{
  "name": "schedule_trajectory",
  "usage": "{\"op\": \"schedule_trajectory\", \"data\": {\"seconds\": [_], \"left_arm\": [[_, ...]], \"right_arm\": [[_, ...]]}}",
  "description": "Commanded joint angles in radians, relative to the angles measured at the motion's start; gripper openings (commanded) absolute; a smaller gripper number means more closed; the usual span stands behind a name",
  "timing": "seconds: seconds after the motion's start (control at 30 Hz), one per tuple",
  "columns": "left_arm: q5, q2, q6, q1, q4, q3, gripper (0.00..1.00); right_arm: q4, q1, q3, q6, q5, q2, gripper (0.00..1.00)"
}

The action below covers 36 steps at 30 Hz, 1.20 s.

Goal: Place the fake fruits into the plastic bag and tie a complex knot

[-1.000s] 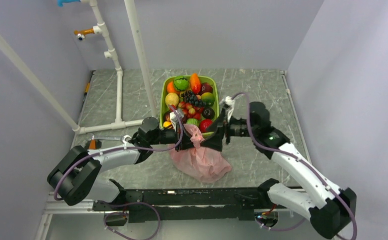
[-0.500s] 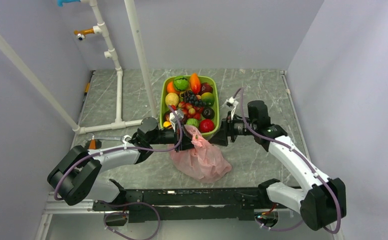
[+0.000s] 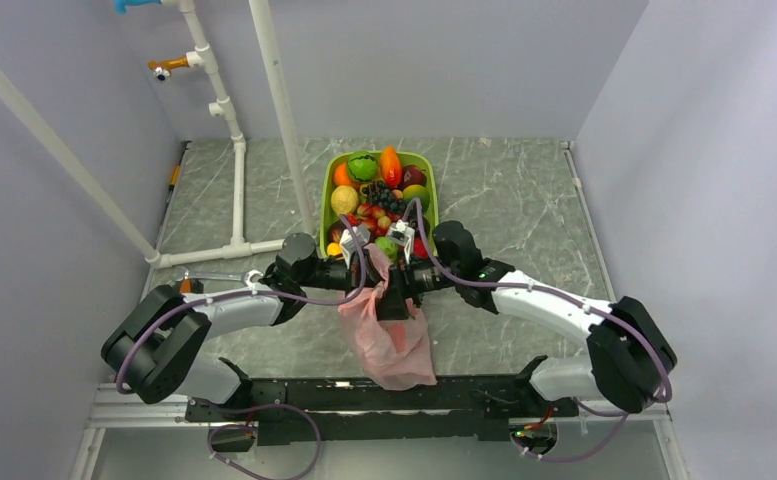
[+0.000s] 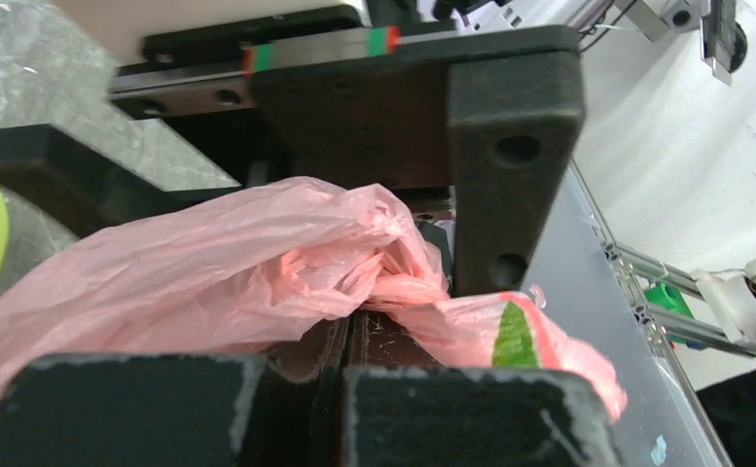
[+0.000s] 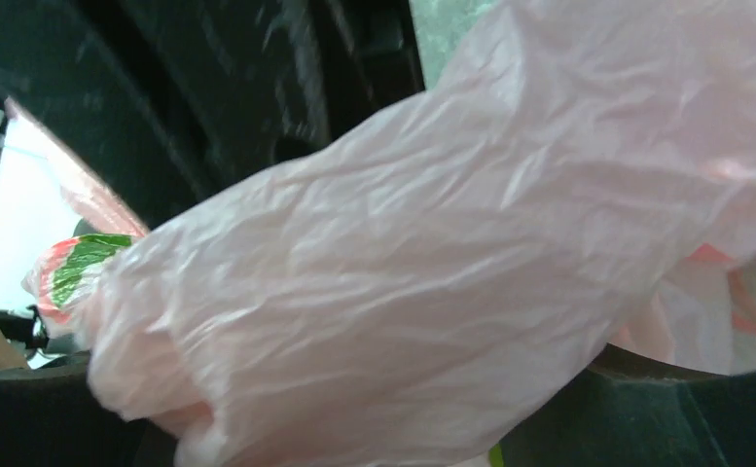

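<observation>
The pink plastic bag [image 3: 391, 335] hangs crumpled between both grippers, over the table's near middle. My left gripper [image 3: 369, 277] is shut on its bunched top [image 4: 393, 277]. My right gripper [image 3: 402, 292] faces it from the right. In the left wrist view its fingers [image 4: 515, 146] stand wide apart on either side of the bunch, open. Pink film [image 5: 432, 282] fills the right wrist view between the jaws. A green and red patch [image 4: 515, 336] shows on the bag. The fake fruits [image 3: 384, 200] lie heaped in the lime-green tray [image 3: 326, 205] just behind. A knot is not in view.
A white pipe frame [image 3: 236, 190] stands at the back left. An orange-handled tool [image 3: 185, 288] lies by the left arm. The black rail [image 3: 364, 395] runs along the near edge. Grey walls close in on both sides.
The right arm swung left, from off to the right of the bag to its top, facing the left gripper. The bag now hangs narrower and nearer the front edge. The left gripper has kept its grip.
</observation>
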Motion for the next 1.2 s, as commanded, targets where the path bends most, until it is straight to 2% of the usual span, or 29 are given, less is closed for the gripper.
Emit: {"op": "schedule_trajectory", "data": {"seconds": [0.0,0.13,0.23,0.33,0.4,0.5,0.63,0.67,0.77,0.9,1.17], "left_arm": [[0.129,0.020,0.006,0.005,0.113,-0.012,0.00],[0.161,0.025,0.022,0.013,0.102,-0.021,0.00],[0.186,0.037,0.024,0.017,0.107,-0.021,0.00],[0.197,0.049,0.000,0.016,0.144,-0.021,0.00],[0.197,0.056,-0.021,0.017,0.170,-0.020,0.00],[0.196,0.061,-0.023,0.017,0.180,-0.014,0.00],[0.192,0.067,-0.014,0.018,0.175,-0.007,0.00],[0.193,0.069,-0.016,0.017,0.178,-0.007,0.00],[0.194,0.067,-0.013,0.018,0.175,-0.007,0.00],[0.193,0.078,-0.011,0.017,0.182,-0.002,0.00],[0.197,0.112,-0.045,0.013,0.240,0.016,0.00]], "right_arm": [[0.231,0.008,0.064,0.084,0.050,0.026,0.78],[0.103,-0.013,0.066,-0.003,0.013,-0.038,0.79],[-0.036,-0.055,0.048,-0.077,-0.009,-0.113,0.83],[-0.177,-0.117,0.046,-0.136,-0.048,-0.166,0.81],[-0.264,-0.148,0.046,-0.176,-0.063,-0.196,0.76],[-0.320,-0.164,0.035,-0.229,-0.073,-0.233,0.57],[-0.308,-0.165,0.030,-0.208,-0.118,-0.221,0.38],[-0.297,-0.164,0.029,-0.197,-0.128,-0.216,0.36],[-0.259,-0.162,0.018,-0.173,-0.133,-0.215,0.36],[-0.104,-0.142,0.021,-0.090,-0.117,-0.173,0.34],[-0.048,-0.097,0.078,-0.093,-0.088,-0.073,0.36]]}}
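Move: The bag's gathered neck is already pinched in the left fingers, right at that hand's point; from the open right hand, whose fingers straddle loose plastic, it lies about 3 cm left, 1 cm ahead and 1 cm higher. From the right hand, the bag's body hangs some 5 cm back, level sideways and 12 cm below. The fruit basket's middle is roughly 30 cm ahead of it, 3 cm left and 15 cm lower. After about a centimetre left towards the held neck, the right hand pulls back out some 6 cm to its right while rising 3 to 4 cm, its wrist tipping the fingers slightly, and its wide-open fingers narrow to about a third around a fold of plastic beside the neck before it eases back 2 to 3 cm left and a little down. The left hand keeps its shut pinch on the neck, moving about 2 cm back and 1 to 2 cm down as it turns some 10 degrees clockwise, then holds nearly still. ##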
